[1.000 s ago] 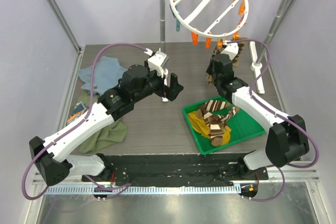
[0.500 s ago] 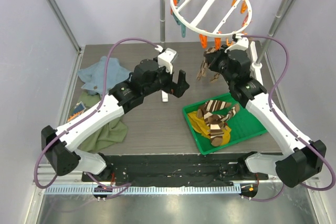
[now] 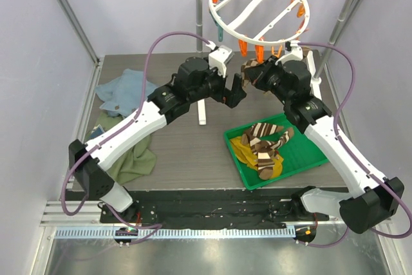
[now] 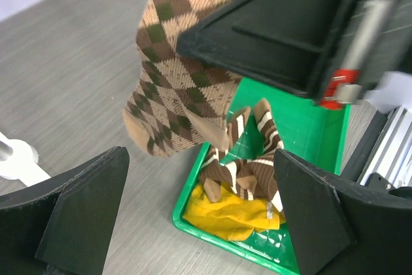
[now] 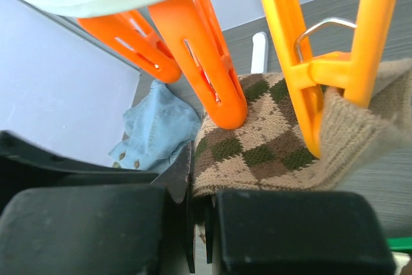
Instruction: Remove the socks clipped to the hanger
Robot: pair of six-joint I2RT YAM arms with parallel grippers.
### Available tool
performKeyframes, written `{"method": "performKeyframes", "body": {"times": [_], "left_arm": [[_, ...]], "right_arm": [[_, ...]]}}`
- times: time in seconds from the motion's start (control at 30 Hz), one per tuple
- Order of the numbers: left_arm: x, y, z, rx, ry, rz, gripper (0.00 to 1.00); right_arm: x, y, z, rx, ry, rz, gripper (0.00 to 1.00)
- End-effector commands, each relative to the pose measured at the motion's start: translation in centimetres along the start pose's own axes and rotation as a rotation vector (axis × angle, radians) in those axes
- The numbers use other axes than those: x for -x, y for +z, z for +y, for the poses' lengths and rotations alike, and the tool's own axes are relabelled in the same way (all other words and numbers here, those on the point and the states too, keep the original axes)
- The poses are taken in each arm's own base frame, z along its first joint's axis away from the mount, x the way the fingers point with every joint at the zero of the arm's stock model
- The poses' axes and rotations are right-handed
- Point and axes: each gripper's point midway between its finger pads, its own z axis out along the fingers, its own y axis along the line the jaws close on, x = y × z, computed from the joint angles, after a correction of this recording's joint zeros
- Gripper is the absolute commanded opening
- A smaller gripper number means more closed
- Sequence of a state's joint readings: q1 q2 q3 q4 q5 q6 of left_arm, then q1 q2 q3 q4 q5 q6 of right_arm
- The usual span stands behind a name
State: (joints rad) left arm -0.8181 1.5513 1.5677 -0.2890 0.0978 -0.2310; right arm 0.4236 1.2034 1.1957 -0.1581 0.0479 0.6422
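Note:
The white round hanger [image 3: 259, 6] hangs from the rail, and orange clips [image 3: 243, 48] dangle from its lower rim. A brown-and-tan diamond sock [image 3: 247, 67] hangs just below it. In the right wrist view an orange clip [image 5: 335, 72] pinches this diamond sock [image 5: 264, 146]. My right gripper [image 3: 257, 75] is shut on the sock's lower edge [image 5: 207, 198]. My left gripper [image 3: 234, 91] is open, just left of and below the sock [image 4: 174, 94], not touching it. Striped socks [image 4: 248, 165] and a mustard-yellow sock [image 4: 225, 214] lie in the green tray [image 3: 308, 154].
A blue cloth [image 3: 125, 91] and an olive-green cloth [image 3: 132, 162] lie at the table's left. The grey rail stand's post [image 3: 199, 30] rises behind the left arm, and its white foot [image 3: 202, 111] lies on the table. A second post [image 3: 344, 14] stands at the right.
Both arms rose toward the hanger. The left gripper moved right and up to the sock, the right gripper lifted the sock's end, and the ring tilted.

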Motion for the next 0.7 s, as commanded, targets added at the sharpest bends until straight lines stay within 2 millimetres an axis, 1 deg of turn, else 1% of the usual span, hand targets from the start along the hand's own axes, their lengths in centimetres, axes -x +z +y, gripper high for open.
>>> {"method": "performKeyframes", "body": {"times": [0.0,0.03,0.17,0.23,0.27,0.3,0.33,0.37,0.43,0.47,0.5,0.53,0.57,0.6,0.63,0.67], "left_arm": [[0.0,1.3,-1.4,-0.075,-0.009,0.004,1.0],[-0.5,1.8,-1.5,-0.085,-0.017,0.013,0.99],[-0.7,3.0,-1.3,-0.077,-0.037,0.003,0.94],[-0.6,3.5,-1.3,-0.079,-0.04,-0.011,0.85],[-0.8,3.8,-1.2,-0.076,-0.05,-0.006,0.8],[-0.9,4.0,-1.2,-0.075,-0.054,-0.008,0.68],[-0.7,4.2,-1.1,-0.069,-0.06,-0.014,0.61],[-1.0,4.5,-0.9,-0.064,-0.065,-0.008,0.44],[-1.2,4.6,-0.7,-0.055,-0.077,-0.006,0.26],[-1.2,4.5,-0.6,-0.046,-0.08,-0.008,0.11],[-1.2,4.5,-0.7,-0.046,-0.088,-0.007,0.04],[-1.5,4.4,-0.7,-0.047,-0.094,-0.002,0.0],[-1.3,4.2,-0.8,-0.051,-0.101,-0.009,0.0],[-1.2,3.9,-1.0,-0.06,-0.108,-0.013,0.0],[-1.7,3.8,-1.1,-0.062,-0.124,-0.004,0.0],[-1.7,3.7,-1.3,-0.07,-0.132,-0.004,0.0]], "right_arm": [[3.1,-1.6,3.5,0.113,0.061,-0.076,0.01],[2.7,-1.7,4.1,0.142,0.072,-0.055,0.01],[2.6,-1.7,4.3,0.151,0.087,-0.049,0.01],[2.7,-1.9,4.4,0.157,0.093,-0.053,0.01],[2.5,-1.9,4.3,0.157,0.099,-0.049,0.01],[2.6,-2.0,4.4,0.159,0.105,-0.051,0.01],[2.5,-2.0,4.3,0.157,0.107,-0.051,0.01],[2.5,-2.1,4.3,0.158,0.107,-0.052,0.01],[2.7,-2.3,4.3,0.159,0.107,-0.058,0.02],[2.6,-2.3,4.1,0.151,0.101,-0.058,0.09],[2.3,-2.3,3.6,0.127,0.097,-0.048,0.14],[2.2,-2.4,3.4,0.112,0.093,-0.043,0.18],[2.7,-2.5,2.5,0.063,0.089,-0.07,0.28],[2.1,-2.6,1.5,0.013,0.075,-0.044,0.33],[2.6,-3.0,1.2,-0.013,0.071,-0.055,0.38],[2.9,-3.3,0.6,-0.05,0.069,-0.069,0.44]]}}
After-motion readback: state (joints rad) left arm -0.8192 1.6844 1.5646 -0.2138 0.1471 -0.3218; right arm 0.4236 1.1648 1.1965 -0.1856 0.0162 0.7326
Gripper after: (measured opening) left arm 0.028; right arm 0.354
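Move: The checkered sock hangs just off the left fingertips, its middle about 3 cm ahead, 5 cm to the right and 3 cm below. From that hand the yellow clip still holding the sock is roughly 8 cm ahead, 9 cm right and 3 cm up, and the nearest orange clip 8 cm ahead, 5 cm right and 4 cm up. The right gripper already pinches the sock, whose middle is some 4 cm straight below it. Bring the open left gripper down about 5 cm and some 3 cm to the right onto the sock's hanging lower edge, tipping it slightly downward, then shut its fingertips on the cloth. Meanwhile ease the right hand a little back and up, and once the left is nearly closed, part its fingers about a third of the way for the hand-over. ##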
